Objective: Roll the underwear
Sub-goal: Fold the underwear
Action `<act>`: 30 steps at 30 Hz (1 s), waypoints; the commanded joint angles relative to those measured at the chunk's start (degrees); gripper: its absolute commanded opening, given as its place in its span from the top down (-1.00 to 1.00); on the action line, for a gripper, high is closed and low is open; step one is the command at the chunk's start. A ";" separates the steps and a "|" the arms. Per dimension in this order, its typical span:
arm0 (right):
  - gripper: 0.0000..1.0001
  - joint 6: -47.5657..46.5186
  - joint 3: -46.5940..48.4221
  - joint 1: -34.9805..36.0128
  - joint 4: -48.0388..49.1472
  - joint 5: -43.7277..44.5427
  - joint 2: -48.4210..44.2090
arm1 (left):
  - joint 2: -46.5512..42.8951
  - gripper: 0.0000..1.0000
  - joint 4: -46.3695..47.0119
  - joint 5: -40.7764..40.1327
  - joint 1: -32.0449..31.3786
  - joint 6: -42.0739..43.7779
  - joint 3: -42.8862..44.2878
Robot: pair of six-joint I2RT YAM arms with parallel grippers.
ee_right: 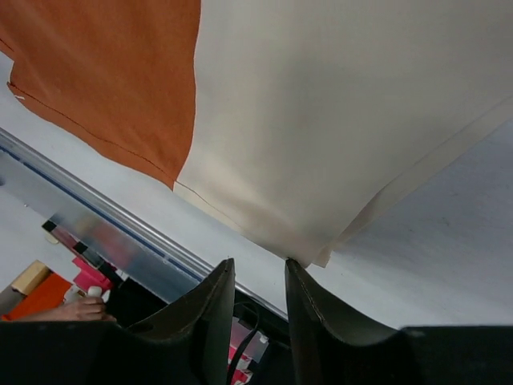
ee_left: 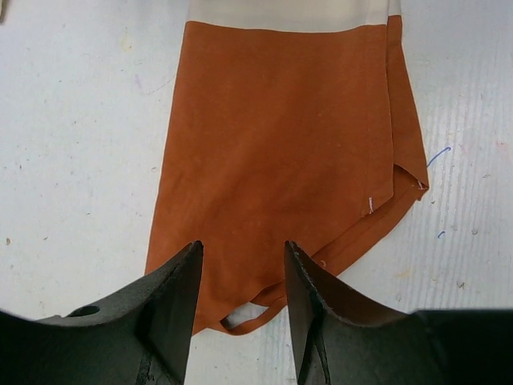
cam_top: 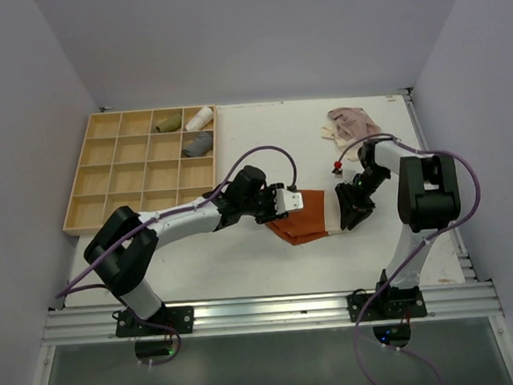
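The rust-orange underwear (cam_top: pixel 298 226) lies flat mid-table, its cream waistband (cam_top: pixel 330 208) toward the right. In the left wrist view the orange cloth (ee_left: pixel 288 144) spreads ahead of my left gripper (ee_left: pixel 243 245), which is open with its jaws hovering over the narrow crotch end and gripping nothing. From above, the left gripper (cam_top: pixel 285 201) sits at the garment's left edge. My right gripper (cam_top: pixel 349 212) is at the waistband end. It is open (ee_right: pixel 258 261), one fingertip just meeting the waistband (ee_right: pixel 345 120) corner, with nothing between the jaws. The pale beige-pink underwear (cam_top: pixel 348 123) lies crumpled at the back right.
A wooden compartment tray (cam_top: pixel 106 181) stands at the back left with a green roll (cam_top: pixel 169 123), a white roll (cam_top: pixel 199 119) and a grey roll (cam_top: pixel 198 145). A small red part sits on the right arm. The metal rail (cam_top: pixel 265 311) runs along the near edge.
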 commanded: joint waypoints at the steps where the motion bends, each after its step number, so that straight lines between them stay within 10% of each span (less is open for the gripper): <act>1: 0.29 1.80 0.31 -1.55 0.52 -0.45 -2.11 | -0.65 0.03 3.83 0.41 0.09 0.66 0.82; 18: 0.30 1.79 0.22 -1.81 1.13 3.24 -0.18 | 1.11 -0.01 2.95 4.18 -2.46 3.12 1.96; 30: 0.85 1.62 0.48 -1.81 1.49 0.33 1.14 | 5.59 0.10 -4.43 11.13 -6.06 6.36 4.68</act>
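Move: My right hand has the cream waistband's near corner only about 1 cm to its right, 1 cm ahead and 1 cm below. From it, the folded underwear's near orange corner is some 12 cm left and 3 cm back, the pink cloth about 26 cm ahead and 4 cm right. From my left hand, that orange corner lies about 8 cm back, 4 cm right and 6 cm down; the cream corner is some 14 cm right and 6 cm back. With my right hand I lift about a centimetre while easing just over 1 cm right, sink back onto the cream corner, then close my half-open fingers and pinch the cloth there. My left hand waits, then swings about 5 cm back and 3.5 cm right towards the near orange corner, sinking slightly and turning some 15 degrees clockwise, fingers still open above the cloth. ##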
